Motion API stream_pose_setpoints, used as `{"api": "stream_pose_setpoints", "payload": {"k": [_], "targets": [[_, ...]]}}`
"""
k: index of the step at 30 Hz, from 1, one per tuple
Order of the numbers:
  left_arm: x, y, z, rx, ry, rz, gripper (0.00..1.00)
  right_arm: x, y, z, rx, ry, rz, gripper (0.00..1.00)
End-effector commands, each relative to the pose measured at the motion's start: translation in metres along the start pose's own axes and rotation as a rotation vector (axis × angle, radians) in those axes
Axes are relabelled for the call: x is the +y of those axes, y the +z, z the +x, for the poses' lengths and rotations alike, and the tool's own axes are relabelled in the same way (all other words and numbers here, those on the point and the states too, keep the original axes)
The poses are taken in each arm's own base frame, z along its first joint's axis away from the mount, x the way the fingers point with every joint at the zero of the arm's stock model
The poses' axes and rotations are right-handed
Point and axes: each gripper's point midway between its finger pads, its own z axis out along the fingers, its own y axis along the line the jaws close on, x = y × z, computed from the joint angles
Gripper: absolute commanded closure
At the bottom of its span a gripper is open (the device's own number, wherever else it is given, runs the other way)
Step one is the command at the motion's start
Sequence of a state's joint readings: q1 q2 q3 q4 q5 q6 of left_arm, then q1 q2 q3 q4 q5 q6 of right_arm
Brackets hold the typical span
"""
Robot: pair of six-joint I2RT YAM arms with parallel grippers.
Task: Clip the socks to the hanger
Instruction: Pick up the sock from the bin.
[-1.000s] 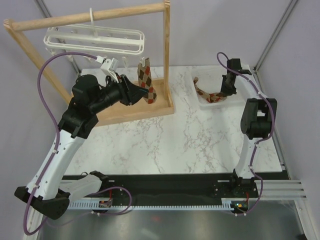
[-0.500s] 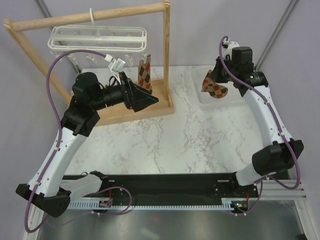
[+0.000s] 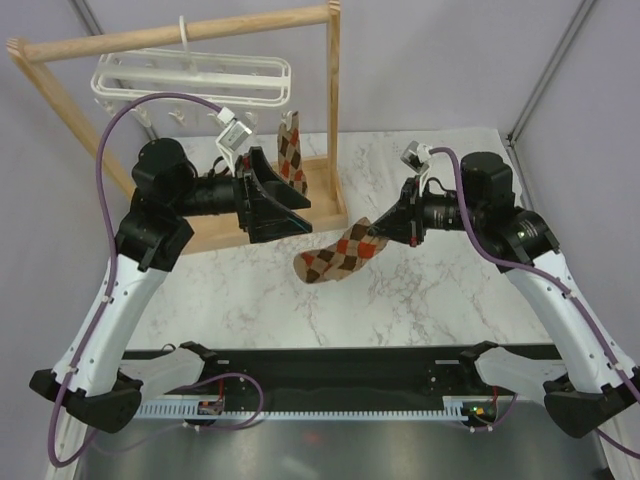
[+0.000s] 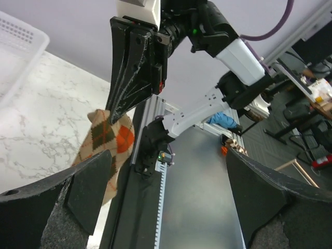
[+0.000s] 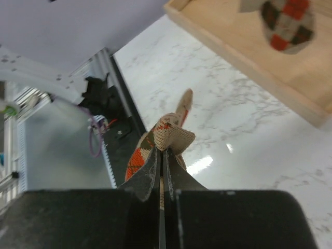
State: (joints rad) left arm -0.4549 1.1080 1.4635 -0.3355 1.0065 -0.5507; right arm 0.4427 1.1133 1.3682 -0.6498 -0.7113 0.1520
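One argyle sock hangs from a clip of the white hanger on the wooden rack. It also shows in the right wrist view, sock. My left gripper stands wide open just below and left of it, holding nothing; in its wrist view its fingers show wide apart. My right gripper is shut on the cuff end of the second sock, which hangs out to the left above the table middle. The right wrist view shows the jaws pinched on that sock. The left wrist view also catches this sock.
The wooden rack's base board lies under my left gripper, and its upright post stands right of the hung sock. A white perforated basket shows at the left wrist view's top left. The marble table spreads below both arms.
My left gripper opened wide and drew back from the hung sock. My right arm lifted the second sock out of the basket and carried it left over the table middle.
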Motion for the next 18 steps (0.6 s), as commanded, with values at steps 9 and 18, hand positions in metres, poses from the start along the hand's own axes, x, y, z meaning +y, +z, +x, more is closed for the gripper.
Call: {"api": "stream_pose_setpoints", "payload": {"k": [9, 18], "targets": [[-0.018, 0.012, 0.040, 0.162, -0.058, 0.175, 0.00, 0.107, -0.027, -0.020, -0.066, -0.164, -0.534, 1.00], [-0.001, 0.025, 0.033, 0.131, 0.040, 0.154, 0.00, 0.135, -0.040, -0.028, -0.077, -0.194, -0.654, 1.00]]}}
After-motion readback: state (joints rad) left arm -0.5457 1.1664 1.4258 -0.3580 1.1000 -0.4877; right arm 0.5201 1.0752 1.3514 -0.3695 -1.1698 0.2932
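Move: In the right hand's shut fingers already, the sock trails off to the left; its middle lies about 7 cm left, 2 cm back and 4 cm below that hand. The wide-open left gripper that it is brought to is roughly 14 cm left, 5 cm back and 10 cm above. From the left hand, the held sock's middle is some 7 cm right, 3 cm ahead and 14 cm down, while the hung sock is about 14 cm ahead, 2 cm left and 6 cm lower. Drawing the pinched sock back about 9 cm, then increasingly upward by some 6 cm and slightly left, the right hand brings it towards the open left gripper, turning some 30 degrees counter-clockwise with its left side rising. The left hand, still wide open, eases back, then right and down about 3 cm to meet it, turning slightly clockwise. ##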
